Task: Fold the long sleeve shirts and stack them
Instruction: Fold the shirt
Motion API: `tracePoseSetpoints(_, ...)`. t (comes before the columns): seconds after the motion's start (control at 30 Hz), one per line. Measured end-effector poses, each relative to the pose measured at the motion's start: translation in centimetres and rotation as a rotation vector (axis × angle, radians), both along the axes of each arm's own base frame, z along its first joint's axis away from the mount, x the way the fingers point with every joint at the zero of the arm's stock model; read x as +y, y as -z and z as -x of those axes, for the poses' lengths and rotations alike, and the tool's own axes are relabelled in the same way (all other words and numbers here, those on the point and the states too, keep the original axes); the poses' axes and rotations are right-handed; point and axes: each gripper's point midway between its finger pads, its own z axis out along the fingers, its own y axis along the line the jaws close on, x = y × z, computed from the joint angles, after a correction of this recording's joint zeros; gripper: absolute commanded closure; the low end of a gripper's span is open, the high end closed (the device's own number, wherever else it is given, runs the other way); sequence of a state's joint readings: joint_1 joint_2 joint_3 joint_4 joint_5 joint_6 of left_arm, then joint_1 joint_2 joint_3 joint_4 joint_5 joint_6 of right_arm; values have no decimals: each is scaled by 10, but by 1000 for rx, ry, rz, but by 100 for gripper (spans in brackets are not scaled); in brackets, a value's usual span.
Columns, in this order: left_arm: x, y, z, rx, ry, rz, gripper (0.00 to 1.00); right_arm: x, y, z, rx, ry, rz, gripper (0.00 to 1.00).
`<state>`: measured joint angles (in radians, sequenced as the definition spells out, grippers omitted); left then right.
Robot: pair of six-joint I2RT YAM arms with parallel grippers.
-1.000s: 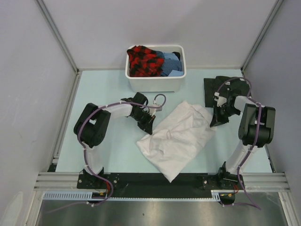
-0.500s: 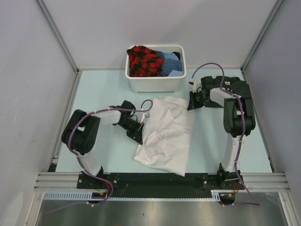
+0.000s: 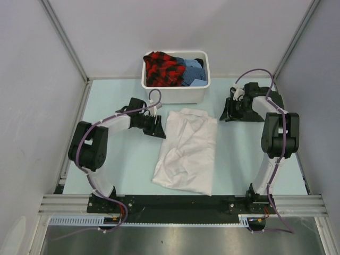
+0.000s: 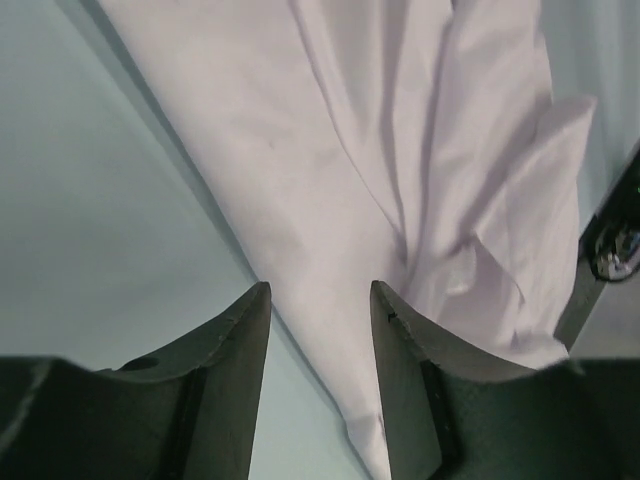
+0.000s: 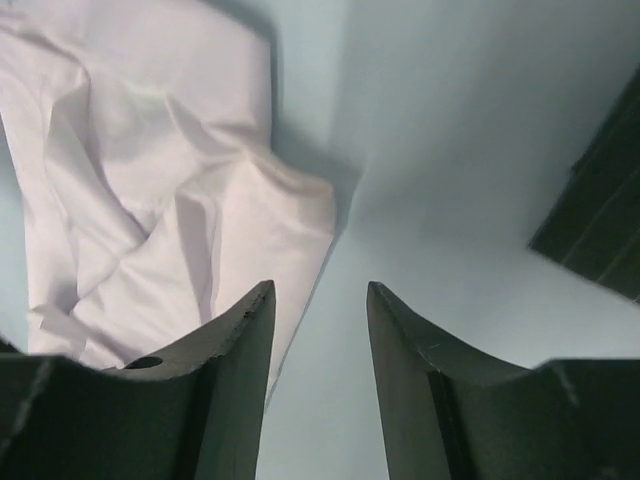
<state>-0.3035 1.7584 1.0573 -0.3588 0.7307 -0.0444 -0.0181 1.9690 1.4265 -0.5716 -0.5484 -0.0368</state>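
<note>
The white long sleeve shirt (image 3: 187, 151) lies spread lengthwise on the pale green table, collar end toward the tub. My left gripper (image 3: 159, 129) hovers at the shirt's upper left edge, open, with nothing between its fingers. In the left wrist view the shirt (image 4: 400, 160) fills the space beyond the open left gripper (image 4: 320, 292). My right gripper (image 3: 225, 113) stands open just right of the shirt's upper right corner (image 5: 150, 190). The shirt's edge and bare table show between the fingers of the right gripper (image 5: 320, 292). A dark folded shirt (image 5: 600, 225) lies at the right, mostly hidden by the right arm from above.
A white plastic tub (image 3: 175, 93) at the back centre holds a red-black plaid garment (image 3: 162, 68) and blue cloth (image 3: 191, 71). Metal frame rails and grey walls close in the table on the left, right and back. The arm bases sit on the black rail at the near edge.
Both grippers, shut on the white shirt's left edge and top right corner before, have opened and let go. The shirt was pulled toward the tub and now lies straighter; both arms have drawn slightly toward the tub.
</note>
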Motion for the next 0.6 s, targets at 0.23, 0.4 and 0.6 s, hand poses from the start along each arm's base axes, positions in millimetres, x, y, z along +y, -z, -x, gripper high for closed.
tracePoseSetpoints(0.23,-7,33,-36,56,-127,-17,52,28,29,38,126,-54,-44,55)
tracePoseSetpoints(0.4,-14,35,-52,67,-204,23,63,46,40,33,153,-67,-89,87)
tracePoseSetpoints(0.6,-14,43,-53,103,-268,51,100,59,45,10,143,-76,-130,100)
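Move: My left hand is about 5 cm above the table and goes for the shirt's left edge near its far end, some 5 cm ahead and 2 cm to the right. My right hand, at about the same height, goes for the shirt's far right corner, about 4 cm to its left and level with it. From this hand the black pile lies 8 cm ahead and 18 cm right, the white bin 17 cm ahead and 23 cm left. I lower both open hands about 4 cm onto the two sides of the shirt and close on it. My left hand reaches about 5 cm forward along the left edge, turning some 15 degrees counter-clockwise; my right swings 6 cm left to the corner, first drawing back, then coming forward again. The right fingers shut, pinching the corner, while the left ones narrow most of the way on the edge. ##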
